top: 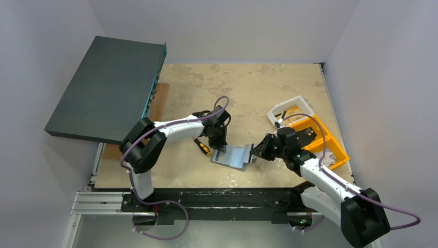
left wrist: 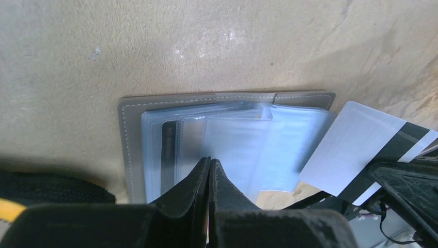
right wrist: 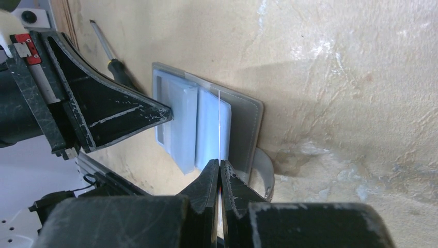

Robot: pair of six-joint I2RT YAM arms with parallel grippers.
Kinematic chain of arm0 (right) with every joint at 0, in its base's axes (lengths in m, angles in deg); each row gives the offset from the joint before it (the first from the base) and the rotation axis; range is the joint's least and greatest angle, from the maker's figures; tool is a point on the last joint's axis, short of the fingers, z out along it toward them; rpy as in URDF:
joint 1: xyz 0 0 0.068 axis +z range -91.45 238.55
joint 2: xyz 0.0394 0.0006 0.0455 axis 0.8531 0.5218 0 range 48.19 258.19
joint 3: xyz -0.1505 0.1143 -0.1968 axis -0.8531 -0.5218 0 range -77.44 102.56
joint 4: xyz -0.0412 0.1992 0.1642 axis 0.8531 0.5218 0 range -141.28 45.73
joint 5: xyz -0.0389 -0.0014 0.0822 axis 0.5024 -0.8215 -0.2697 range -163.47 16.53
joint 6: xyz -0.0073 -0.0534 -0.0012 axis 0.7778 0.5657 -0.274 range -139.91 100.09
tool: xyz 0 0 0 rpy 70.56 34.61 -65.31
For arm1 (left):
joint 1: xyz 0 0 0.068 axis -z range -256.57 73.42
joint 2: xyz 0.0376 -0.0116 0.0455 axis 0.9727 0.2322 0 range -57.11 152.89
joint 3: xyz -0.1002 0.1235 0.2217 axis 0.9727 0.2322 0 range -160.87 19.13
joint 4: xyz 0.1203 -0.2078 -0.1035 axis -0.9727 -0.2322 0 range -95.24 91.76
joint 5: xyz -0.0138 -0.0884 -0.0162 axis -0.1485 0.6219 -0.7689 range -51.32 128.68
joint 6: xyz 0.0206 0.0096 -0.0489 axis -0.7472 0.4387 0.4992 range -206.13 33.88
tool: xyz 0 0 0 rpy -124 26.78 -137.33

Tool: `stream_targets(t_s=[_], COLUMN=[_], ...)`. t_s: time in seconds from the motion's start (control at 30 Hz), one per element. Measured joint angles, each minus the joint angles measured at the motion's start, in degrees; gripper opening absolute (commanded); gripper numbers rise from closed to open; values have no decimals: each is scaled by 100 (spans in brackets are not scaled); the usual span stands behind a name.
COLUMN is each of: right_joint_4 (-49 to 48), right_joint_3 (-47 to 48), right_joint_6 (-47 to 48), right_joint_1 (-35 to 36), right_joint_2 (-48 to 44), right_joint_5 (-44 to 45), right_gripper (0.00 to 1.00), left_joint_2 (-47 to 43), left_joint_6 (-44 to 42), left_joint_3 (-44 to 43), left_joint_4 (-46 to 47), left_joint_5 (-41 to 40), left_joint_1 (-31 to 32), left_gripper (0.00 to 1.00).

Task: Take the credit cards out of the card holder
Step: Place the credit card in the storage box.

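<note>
The grey card holder (top: 233, 156) lies open on the table, its pale blue sleeves (left wrist: 243, 144) facing up. One pale card with a dark stripe (left wrist: 169, 150) sits in a sleeve. My left gripper (left wrist: 210, 161) is shut, and its tips press down on the sleeves at the holder's left half (top: 221, 150). My right gripper (right wrist: 220, 163) is shut on a white credit card with a black stripe (left wrist: 356, 142). That card is seen edge-on (right wrist: 220, 124) in the right wrist view and is partly out past the holder's right edge. The closing tab (right wrist: 264, 173) curls up beside the right fingers.
A yellow-handled screwdriver (top: 202, 146) lies just left of the holder. A large dark flat box (top: 108, 88) overhangs the table's far left over a wooden board (top: 159, 98). Orange bins (top: 323, 142) and a white tray (top: 285, 109) stand at the right.
</note>
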Motion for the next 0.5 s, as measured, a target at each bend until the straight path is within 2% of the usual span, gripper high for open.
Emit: stream_targets(t_s=[0.07,0.13,0.2,0.33,0.37,0.43,0.5], right_joint_4=[184,326,485,767,855,1032,1222], right_joint_3=[179,367,549,848,898,999,1095], right_joint_6=[28,48,83,129,131,129,125], right_joint_1=[0,0,0,0,0,0,0], right_joint_2=[-22,-92,-162,-295,-328,-372,-411], right_joint_5=[9,26,59,229,306,452,610], right_gripper=[0,0,0,0,0,0,0], left_joint_2=[-55,-164,-352,-1027,-1217,-1572,-1845], left_joint_6=[-146,-295,-442,-710,-789,-925,-1025], left_joint_3=[-144,-341,-533,-780,-813,-861,-887], left_joint_4=[-201,-380,-507,-662,-708,-804,-922], left_joint_5=[-74,-90,-103,-79,-68,-35,0], left_joint_1=[7,22,37,76,76,83,83], left_gripper=[0,13,33,86,94,100,100])
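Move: The storage box, taken here as the orange bin, lies some 24 cm to the right of the right hand and 3 cm ahead, slightly below; the white tray is about 16 cm ahead and 15 cm right. The open card holder is 9 cm to that hand's left, 2 cm back and 5 cm below. From the left hand, the holder's middle is about 3 cm right, 3 cm back and 1 cm below; the screwdriver lies 7 cm left, 1 cm ahead. Straight up and fast, the left hand leaves the card holder, climbing about 15 cm while its shut, empty fingers spread wide and swing forward some 20 degrees. The right hand keeps the card pinched and lifts it about 5 cm off to the holder's right, with some forward travel and a slight drift right at the end. ##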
